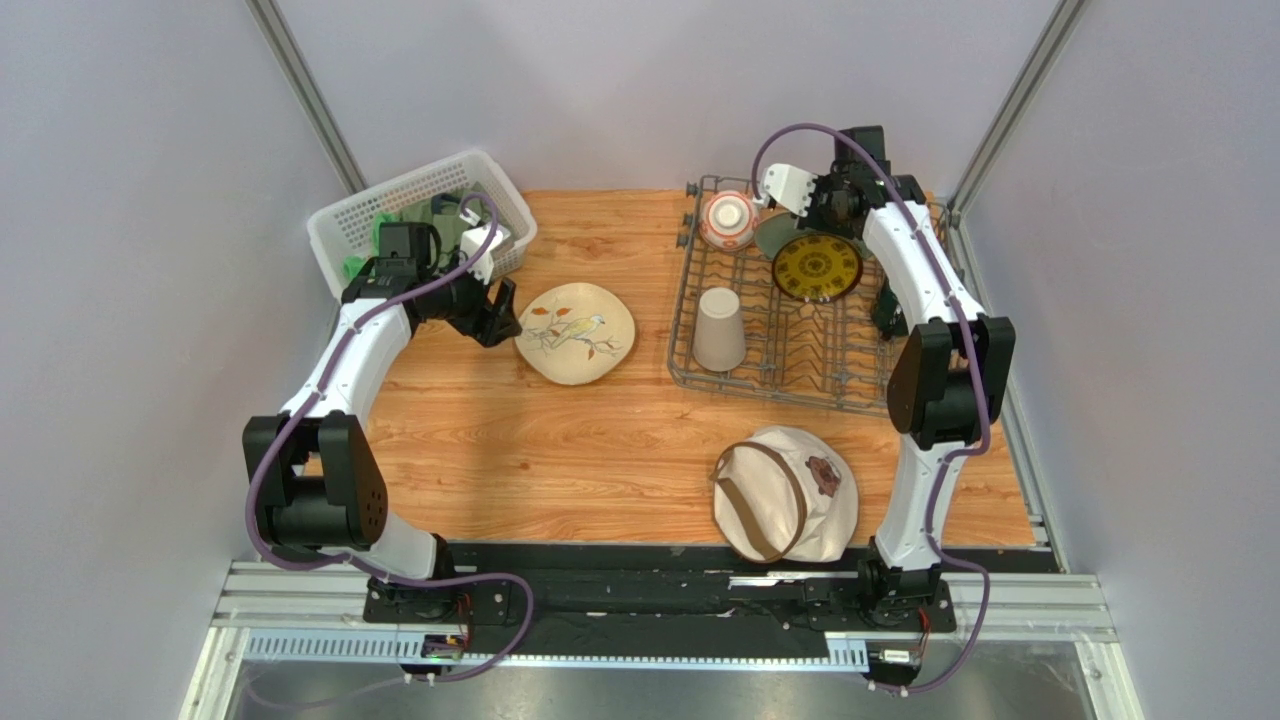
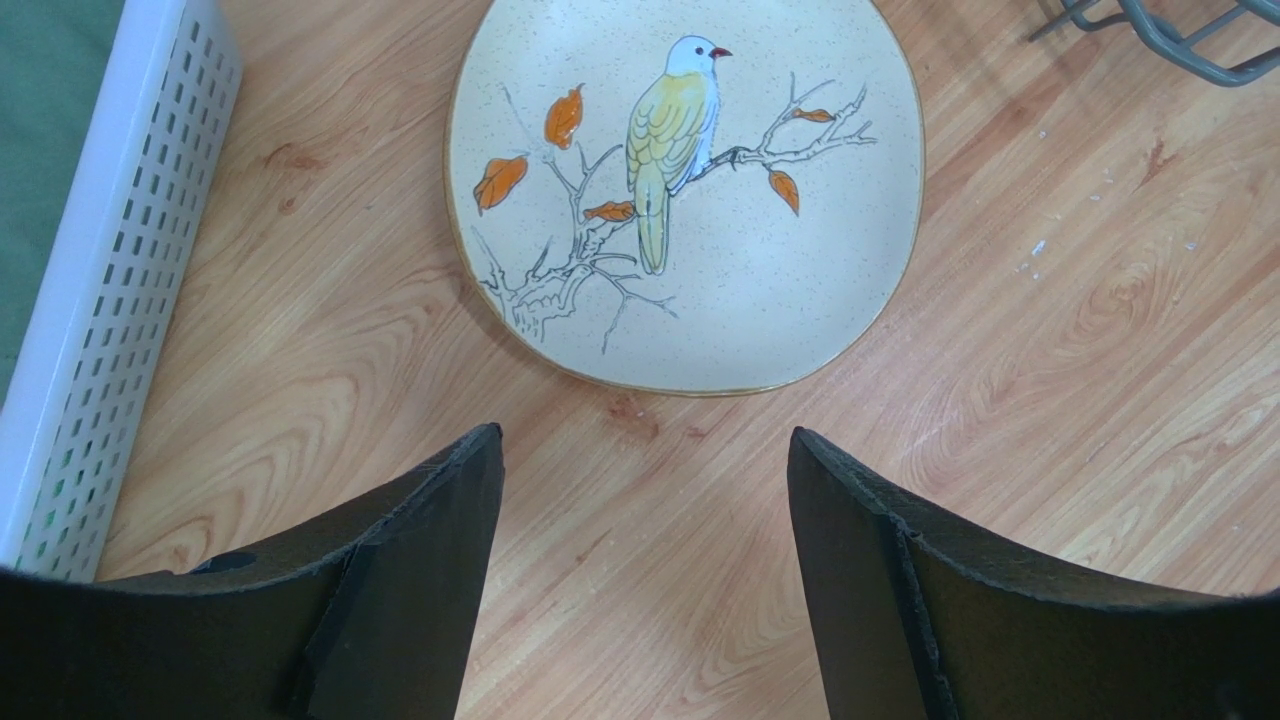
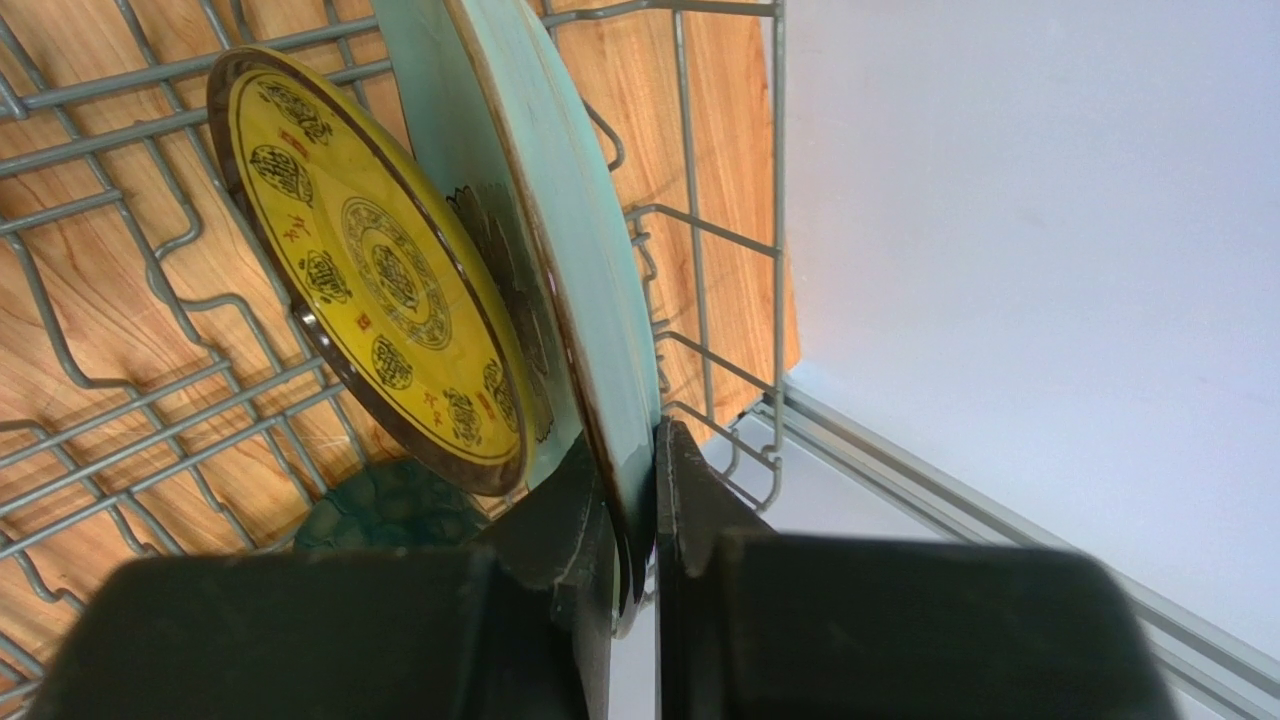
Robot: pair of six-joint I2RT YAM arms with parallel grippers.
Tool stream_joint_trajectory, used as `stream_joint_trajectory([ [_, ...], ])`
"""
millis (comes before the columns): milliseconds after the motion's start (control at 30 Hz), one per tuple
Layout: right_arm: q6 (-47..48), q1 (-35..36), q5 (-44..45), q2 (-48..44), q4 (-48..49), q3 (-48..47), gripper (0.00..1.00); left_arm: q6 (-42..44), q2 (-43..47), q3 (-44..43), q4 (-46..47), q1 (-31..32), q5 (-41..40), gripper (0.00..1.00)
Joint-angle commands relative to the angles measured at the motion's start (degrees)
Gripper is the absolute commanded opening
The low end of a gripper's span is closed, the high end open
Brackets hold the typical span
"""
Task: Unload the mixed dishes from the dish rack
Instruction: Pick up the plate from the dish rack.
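Note:
The dark grey dish rack [image 1: 679, 323] stands at the back right. In it are an upturned beige tumbler [image 1: 720, 327], a red-and-white patterned bowl [image 1: 730, 219], a small dark yellow-patterned plate [image 1: 818, 267] and a pale green plate [image 3: 556, 225] standing on edge behind it. My right gripper [image 3: 639, 443] is shut on the pale green plate's rim at the rack's far side. Something dark green and rounded [image 3: 383, 510] shows below the yellow plate [image 3: 376, 270]. The cream bird plate [image 1: 576, 333] lies flat on the table. My left gripper [image 2: 643, 438] hangs open just short of that plate [image 2: 684, 195], holding nothing.
A white lattice basket [image 1: 421, 210] with green items stands at the back left, close beside my left arm. A round beige hat [image 1: 784, 492] lies near the front right. The rack's raised wire side [image 3: 706, 225] is next to my right fingers; grey walls enclose the table.

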State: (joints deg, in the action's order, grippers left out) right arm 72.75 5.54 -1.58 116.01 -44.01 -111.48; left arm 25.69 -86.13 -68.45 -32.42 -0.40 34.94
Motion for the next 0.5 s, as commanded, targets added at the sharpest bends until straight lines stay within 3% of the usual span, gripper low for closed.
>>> stream_joint_trajectory([
  [0,1.6,-0.27,-0.26,-7.11,5.25,-4.62,0.02,0.59,1.49,-2.39,-0.27,0.23,1.71,0.77],
  [467,0.12,-0.27,-0.87,-14.83,5.34,-6.12,0.02,-0.64,4.47,-2.22,1.57,0.23,2.59,0.77],
])
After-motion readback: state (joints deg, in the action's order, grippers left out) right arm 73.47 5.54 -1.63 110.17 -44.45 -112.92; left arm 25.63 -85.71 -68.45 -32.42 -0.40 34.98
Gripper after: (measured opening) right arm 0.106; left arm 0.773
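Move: The right hand already pinches the green plate at its right-hand rim; the plate's middle lies about 7 cm to the left of the hand, 3 cm back and 5 cm below. The yellow plate stands some 6 cm back, 4 cm left and 9 cm below the hand. The bowl is about 16 cm left, 2 cm ahead, and the green mug roughly 11 cm back, 5 cm right, both some 13 cm below. From the left hand the green plate lies about 14 cm ahead, 43 cm right, near level. Keeping its pinch on the rim of the green plate, the right hand draws it steadily upward by about 6 cm, almost straight up out of the rack and away from the yellow plate and green mug. The fingertips tip up slightly, by some 5 degrees or a little more; the fingers stay closed. ##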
